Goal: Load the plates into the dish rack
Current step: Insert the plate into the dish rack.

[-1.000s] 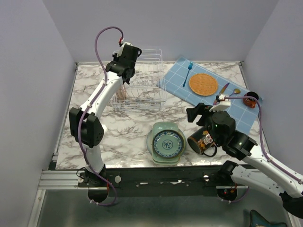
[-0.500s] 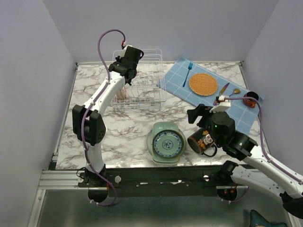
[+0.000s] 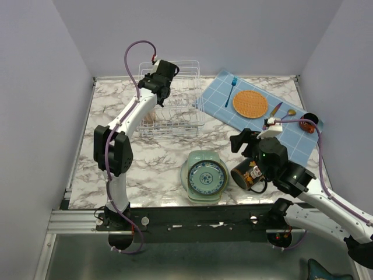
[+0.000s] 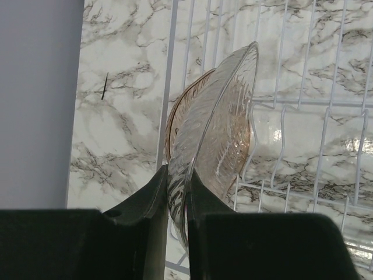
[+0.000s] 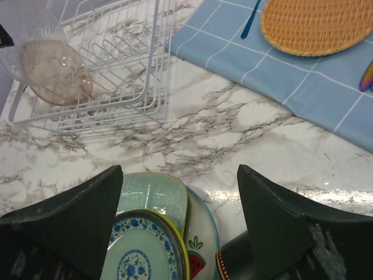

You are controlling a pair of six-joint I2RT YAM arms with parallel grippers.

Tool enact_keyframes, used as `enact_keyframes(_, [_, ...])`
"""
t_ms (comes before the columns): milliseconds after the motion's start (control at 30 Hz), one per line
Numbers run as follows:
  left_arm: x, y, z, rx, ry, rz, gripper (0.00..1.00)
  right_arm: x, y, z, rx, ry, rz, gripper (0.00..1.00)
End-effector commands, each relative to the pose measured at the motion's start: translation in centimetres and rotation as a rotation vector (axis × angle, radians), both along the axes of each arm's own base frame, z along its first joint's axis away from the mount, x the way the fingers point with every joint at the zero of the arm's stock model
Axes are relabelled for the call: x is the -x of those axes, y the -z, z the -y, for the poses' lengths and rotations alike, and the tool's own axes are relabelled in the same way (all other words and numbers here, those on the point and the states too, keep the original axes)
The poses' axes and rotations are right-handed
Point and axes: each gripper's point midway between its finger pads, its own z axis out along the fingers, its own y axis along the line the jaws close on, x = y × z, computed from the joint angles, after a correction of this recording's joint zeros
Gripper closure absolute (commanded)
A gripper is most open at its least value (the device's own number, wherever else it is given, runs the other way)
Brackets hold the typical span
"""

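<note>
A brownish ribbed glass plate (image 4: 218,128) stands on edge at the left end of the white wire dish rack (image 3: 182,87). My left gripper (image 4: 176,175) is shut from above on the rim of a clear glass plate beside it. The brownish plate (image 5: 55,73) shows in the right wrist view inside the rack (image 5: 134,64). Near the front edge lies a stack of plates (image 3: 205,177): a teal-patterned plate (image 5: 143,254) on top with a yellow rim under it, then a mint-green rounded-square one (image 5: 154,195) and a watermelon one (image 5: 201,236). My right gripper (image 5: 179,175) hangs open above the stack's right side, holding nothing.
A black decorated mug (image 3: 246,174) lies right of the stack, under my right arm. A blue checked cloth (image 3: 291,134) at the back right carries an orange woven mat (image 3: 250,103), a blue fork (image 3: 231,90) and other cutlery. Grey walls close in the table.
My left arm has shifted a little to the right over the rack, still gripping the clear glass plate. The right arm has barely moved.
</note>
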Motion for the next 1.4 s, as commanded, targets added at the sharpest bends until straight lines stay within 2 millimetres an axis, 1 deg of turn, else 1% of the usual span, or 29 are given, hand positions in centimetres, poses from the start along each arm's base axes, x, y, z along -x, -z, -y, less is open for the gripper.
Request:
enact_keyframes(0, [0.0, 0.4, 0.2, 0.013, -0.041, -0.001, 1.00, 0.2, 0.0, 0.1, 0.018, -0.005, -0.008, 0.13])
enact_keyframes(167, [0.4, 0.8, -0.3, 0.002, -0.082, -0.016, 1.00, 0.2, -0.1, -0.2, 0.024, -0.024, -0.009, 0.13])
enact_keyframes(233, [0.4, 0.6, -0.4, 0.003, -0.098, -0.007, 1.00, 0.2, -0.1, -0.1, 0.025, -0.023, -0.007, 0.13])
enact_keyframes(367, [0.6, 0.5, -0.6, 0.014, -0.127, 0.006, 1.00, 0.3, 0.1, -0.1, 0.023, -0.020, -0.010, 0.13])
enact_keyframes(533, [0.8, 0.9, -0.6, 0.032, -0.151, 0.015, 1.00, 0.5, 0.5, 0.2, 0.014, -0.010, -0.022, 0.13])
enact_keyframes(633, [0.7, 1.5, -0.3, 0.060, -0.156, 0.010, 1.00, 0.6, 0.6, 0.3, 0.012, -0.007, -0.025, 0.13])
enact_keyframes(767, [0.7, 2.9, 0.6, 0.105, -0.148, -0.027, 1.00, 0.6, 0.7, 0.5, 0.014, -0.001, -0.025, 0.13])
enact_keyframes(833, [0.7, 3.3, 0.9, 0.128, -0.158, -0.034, 1.00, 0.6, 0.7, 0.5, 0.015, 0.001, -0.026, 0.13])
enact_keyframes(933, [0.9, 3.9, 1.0, 0.133, -0.170, -0.057, 1.00, 0.7, 0.8, 0.7, 0.014, 0.005, -0.024, 0.14])
enact_keyframes(967, [1.1, 4.6, 1.0, 0.119, -0.175, -0.082, 1.00, 0.7, 0.9, 0.7, 0.013, 0.006, -0.026, 0.14])
enact_keyframes(1000, [1.0, 4.4, 0.9, 0.115, -0.184, -0.077, 1.00, 0.7, 0.9, 0.6, 0.010, 0.004, -0.026, 0.14])
enact_keyframes(1100, [1.2, 4.9, 0.7, 0.104, -0.198, -0.091, 1.00, 0.7, 1.0, 0.6, 0.010, 0.004, -0.029, 0.14])
enact_keyframes(1367, [1.3, 4.8, 0.5, 0.093, -0.194, -0.091, 1.00, 0.7, 1.1, 0.7, 0.011, 0.008, -0.030, 0.14])
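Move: The left hand holds the clear plate by its near edge, above the left part of the dish rack. The slot it is bound for is about 16 cm below the hand, some 3 cm ahead and 1 cm right. The brown plate already standing there has its middle about 2 cm ahead, 2 cm left and 11 cm down, and the rack's middle is level with the hand, 7 cm right. From the right hand that slot is roughly 26 cm ahead, 33 cm left and 19 cm below. Down towards the rack slot beside the brown plate goes the left hand, about 6 cm in all: it dips a little, nearly hovers while turning some 10 degrees counter-clockwise, then sinks most of the way with the fingers tipping slightly further down. The fingers keep their pinch on the clear plate's edge throughout. ##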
